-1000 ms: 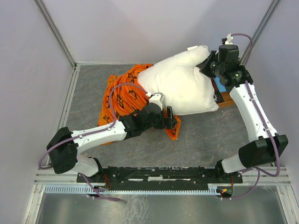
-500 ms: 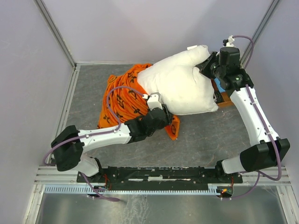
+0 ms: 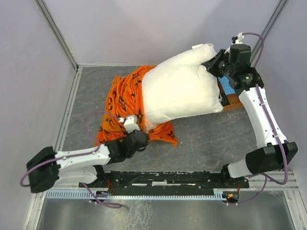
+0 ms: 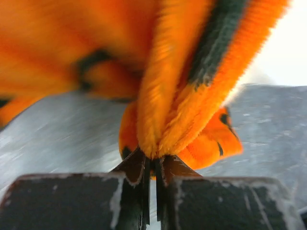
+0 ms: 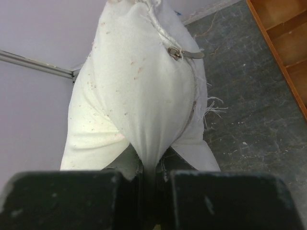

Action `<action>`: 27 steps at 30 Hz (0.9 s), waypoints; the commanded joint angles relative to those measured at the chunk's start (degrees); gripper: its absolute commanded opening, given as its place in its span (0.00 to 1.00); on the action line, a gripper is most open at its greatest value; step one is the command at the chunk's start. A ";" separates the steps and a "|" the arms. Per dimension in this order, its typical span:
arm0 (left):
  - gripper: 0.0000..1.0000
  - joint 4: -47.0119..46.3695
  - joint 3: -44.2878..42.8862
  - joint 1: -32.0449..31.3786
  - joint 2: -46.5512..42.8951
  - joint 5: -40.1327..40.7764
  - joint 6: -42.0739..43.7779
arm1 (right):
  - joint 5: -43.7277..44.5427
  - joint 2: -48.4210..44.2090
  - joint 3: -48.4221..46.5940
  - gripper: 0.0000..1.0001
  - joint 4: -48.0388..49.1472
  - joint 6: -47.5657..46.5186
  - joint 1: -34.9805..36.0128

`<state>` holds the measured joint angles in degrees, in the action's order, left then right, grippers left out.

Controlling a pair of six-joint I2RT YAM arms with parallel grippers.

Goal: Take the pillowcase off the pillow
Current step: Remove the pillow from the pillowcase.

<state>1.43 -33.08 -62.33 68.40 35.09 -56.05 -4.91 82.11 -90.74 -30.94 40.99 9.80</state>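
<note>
The white pillow (image 3: 180, 88) lies across the back of the table, most of it bare. Its left end is still inside the orange pillowcase (image 3: 123, 98) printed with black motifs. My left gripper (image 3: 140, 138) is shut on a fold of the pillowcase (image 4: 192, 96) at its near edge; in the left wrist view the orange cloth is pinched between the closed jaws (image 4: 153, 165). My right gripper (image 3: 214, 64) is shut on the pillow's right end, with white fabric (image 5: 139, 96) bunched between its fingers (image 5: 151, 172).
A wooden tray (image 3: 231, 99) with a blue cloth (image 3: 225, 87) sits at the right under the pillow's end; its rim (image 5: 276, 52) shows in the right wrist view. Grey table surface (image 3: 211, 139) lies in front. White walls enclose the back and sides.
The left gripper closed on the pillowcase's near edge and pulled back towards the left front, dragging the orange cloth with it. The right arm lifted the pillow's right end slightly.
</note>
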 commanded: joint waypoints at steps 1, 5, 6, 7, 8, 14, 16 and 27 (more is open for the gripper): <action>0.03 15.22 13.41 0.26 -14.57 4.78 -16.16 | -1.74 0.91 -5.97 0.01 11.24 5.42 -5.78; 0.05 21.54 18.04 0.27 -27.12 6.35 -20.34 | -3.14 1.64 -6.11 0.02 13.17 7.23 -5.35; 0.08 22.26 17.84 0.23 -29.34 6.95 -19.46 | -2.99 1.56 -6.00 0.02 13.06 7.11 -4.83; 0.15 22.46 17.13 0.26 -30.88 7.47 -16.81 | -2.67 1.43 -5.86 0.02 12.91 6.80 -4.11; 0.24 22.16 16.00 0.27 -31.71 7.92 -14.07 | -2.32 1.21 -5.67 0.02 12.73 6.43 -3.49; 0.99 24.26 -5.73 0.27 -21.02 4.88 11.17 | -0.03 -1.04 -3.15 0.02 11.77 4.50 -2.08; 0.99 26.77 -15.98 -0.01 -13.38 -0.44 19.32 | 0.50 -1.98 -1.93 0.01 11.53 4.35 -1.98; 0.99 12.72 -43.38 -15.23 16.56 6.19 60.21 | -0.28 -5.36 1.21 0.02 10.02 4.25 -0.77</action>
<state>21.37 -69.34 -75.24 78.30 35.07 -15.20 -7.90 81.23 -88.23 -28.34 46.17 8.80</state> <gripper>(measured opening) 0.991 0.085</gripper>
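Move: The left hand, low over the table, already has the pillowcase's mouth edge pinched. The bunched pillowcase lies about 13 cm ahead and 8 cm left of it, 6 cm lower; its loose corner is some 11 cm right, 2 cm back and 8 cm below. The bared pillow's middle is roughly 18 cm ahead, 15 cm right and 7 cm above. From the right hand, already gripping the pillow's far corner, the pillow's middle is about 11 cm left, 6 cm back, 15 cm down. Still pinching the pillowcase edge, the left hand drags it nearly 10 cm left with slight back and down, away from the pillow; then it opens wide, lets go, rises about 15 cm and swings right some 19 cm to the pillow's near side, turning clockwise and tipping up. The right hand keeps its grip on the pillow, almost in place. ##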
